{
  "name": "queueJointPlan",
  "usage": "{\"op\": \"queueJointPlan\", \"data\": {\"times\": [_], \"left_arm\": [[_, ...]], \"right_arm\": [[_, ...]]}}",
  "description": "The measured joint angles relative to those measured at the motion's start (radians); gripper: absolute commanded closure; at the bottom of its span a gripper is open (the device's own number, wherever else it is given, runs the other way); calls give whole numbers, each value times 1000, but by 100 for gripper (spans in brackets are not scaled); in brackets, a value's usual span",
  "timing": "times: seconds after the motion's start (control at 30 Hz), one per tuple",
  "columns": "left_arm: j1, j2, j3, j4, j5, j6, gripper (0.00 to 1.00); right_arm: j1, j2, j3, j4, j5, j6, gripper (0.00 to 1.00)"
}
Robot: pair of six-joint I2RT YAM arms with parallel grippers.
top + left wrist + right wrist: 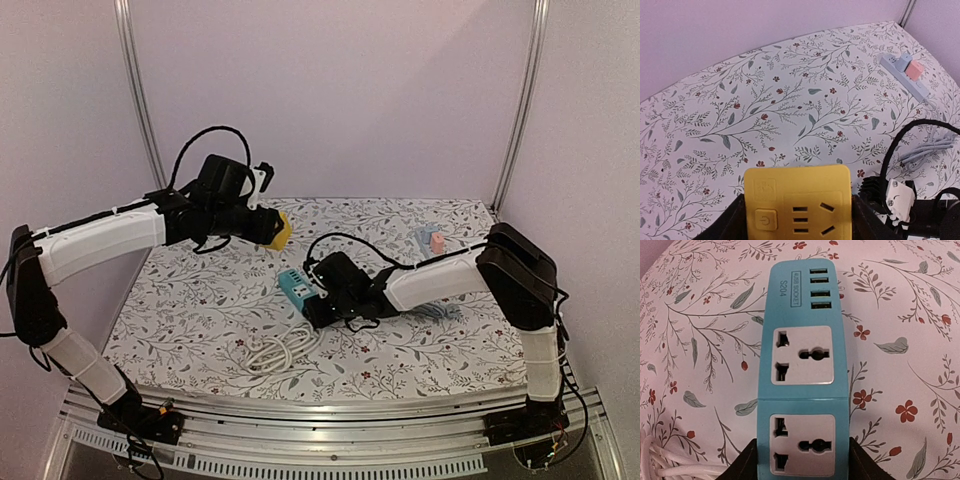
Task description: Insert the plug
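Observation:
My left gripper (268, 228) is shut on a yellow plug adapter (281, 231) and holds it in the air above the table's back left. In the left wrist view the yellow adapter (799, 202) shows its socket face and power button between my black fingers (725, 222). My right gripper (316, 298) is shut on the near end of a blue power strip (298, 288) that lies on the floral table. In the right wrist view the blue strip (802, 375) shows two white universal sockets and several USB ports, with my fingers (747, 460) on both sides.
A coiled white cable (280, 350) lies in front of the blue strip. A light grey-blue power strip (428, 243) with a pink plug in it (913, 70) lies at the back right, its grey cable (927, 150) bundled near it. Metal frame posts stand at both back corners.

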Motion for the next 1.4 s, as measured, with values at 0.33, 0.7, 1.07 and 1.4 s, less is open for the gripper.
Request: {"op": "queueJointPlan", "data": {"times": [0.33, 0.7, 1.07, 1.4], "left_arm": [[0, 40, 29, 76, 136, 272, 100], [0, 87, 82, 40, 417, 756, 100], [2, 93, 141, -251, 686, 1326, 100], [52, 248, 359, -515, 837, 1545, 100]], "right_arm": [[-38, -142, -253, 142, -71, -209, 54], [-92, -259, -423, 203, -174, -491, 73], [-252, -296, -411, 140, -410, -782, 69], [-289, -152, -241, 71, -478, -859, 20]]}}
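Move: My left hand already holds the yellow plug high up; the blue power strip's middle lies some 20 cm below it, roughly 4 cm back and 5 cm to its right. My right hand already grips that strip near the cable end, with the strip's middle about 3 cm ahead and 3 cm to the left, level with the fingers. From this right hand the coiled white cable lies about 10 cm back and 5 cm left, and the grey strip 20 cm ahead and 24 cm right. Keeping its grip, my right hand carries the blue strip about 8 cm to the right, first drifting back 3 cm, then coming forward 5 cm with a small rise and dip, and turns it some 35 degrees counter-clockwise. Meanwhile my left hand, still pinching the yellow plug, moves right and then back, about 8 cm each way, swinging nearly 90 degrees clockwise to point rightward and staying high above the table. ##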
